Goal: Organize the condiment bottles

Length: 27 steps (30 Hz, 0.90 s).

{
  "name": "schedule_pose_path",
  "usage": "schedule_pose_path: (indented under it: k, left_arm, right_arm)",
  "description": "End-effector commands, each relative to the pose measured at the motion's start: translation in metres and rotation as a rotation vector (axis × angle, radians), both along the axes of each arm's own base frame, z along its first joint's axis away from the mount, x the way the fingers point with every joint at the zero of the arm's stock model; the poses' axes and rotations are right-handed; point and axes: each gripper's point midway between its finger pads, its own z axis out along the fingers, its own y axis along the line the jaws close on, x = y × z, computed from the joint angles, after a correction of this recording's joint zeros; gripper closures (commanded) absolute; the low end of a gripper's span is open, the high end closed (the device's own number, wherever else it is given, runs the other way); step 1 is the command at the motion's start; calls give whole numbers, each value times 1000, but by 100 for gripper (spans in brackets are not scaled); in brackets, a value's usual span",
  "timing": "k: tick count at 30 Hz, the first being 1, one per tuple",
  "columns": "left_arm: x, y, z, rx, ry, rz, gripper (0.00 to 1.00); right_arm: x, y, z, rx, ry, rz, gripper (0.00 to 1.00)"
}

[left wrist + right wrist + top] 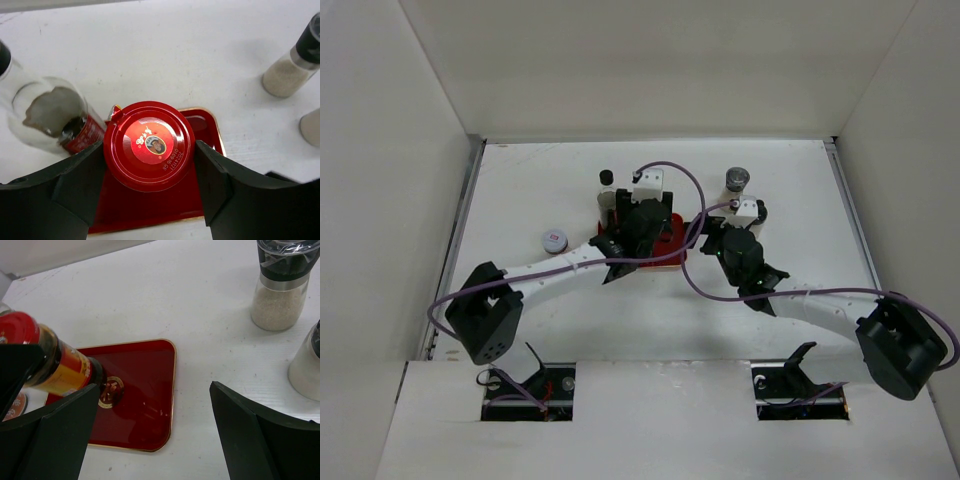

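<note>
My left gripper (150,150) is shut on the cap of the red-capped amber jar (150,142), one black finger pressed against each side. The jar is upright over the flat red tray (150,210), near its gold emblem; in the right wrist view the jar (55,365) shows its yellow-red label. The tall bottle with the black cap (607,180) stands on the tray's back left corner. A pale-lidded jar (554,240) is left of the tray. Two shakers (282,285) (307,365) stand to the right. My right gripper (155,390) hangs open and empty by the tray's right edge.
White walls enclose the table (540,320) on the left, back and right. Both arms reach in from the near edge and meet around the tray (675,252), with purple cables looping over them.
</note>
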Motion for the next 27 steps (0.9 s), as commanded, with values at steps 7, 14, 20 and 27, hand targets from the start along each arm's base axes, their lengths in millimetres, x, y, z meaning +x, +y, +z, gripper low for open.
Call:
schedule_pose_path:
  k: [7, 14, 20, 27]
  left_arm:
    - [49, -20, 50, -169, -159, 16, 68]
    - [65, -21, 39, -176, -169, 17, 68]
    - [69, -16, 32, -159, -163, 32, 68]
    - [72, -9, 18, -135, -144, 52, 67]
  right_arm:
    - [4, -2, 27, 68, -76, -11, 2]
    - [4, -1, 23, 61, -68, -11, 2]
    - [6, 0, 20, 55, -60, -9, 2]
    - [6, 1, 18, 53, -58, -8, 2]
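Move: The red-lidded sauce jar is already in the left hand, held above the red tray. Its spot in the tray's far half lies about 5 cm ahead, 1 cm right and some 13 cm below that hand; the tray's middle is almost straight below. The tall black-capped bottle stands about 9 cm to the hand's left and 3 cm farther out; the far shaker is roughly 21 cm right and 9 cm ahead. From the right hand, the spot is about 6 cm ahead and 16 cm left. Forward and then down, the left hand carries the sauce jar about 5 cm farther out over the tray, drifting a touch right and sinking some 4 cm to set its bottom on the tray beside the tall bottle. The sinking stops halfway, and the last centimetre is a slow creep forward at that height, wrist level and grip kept. ##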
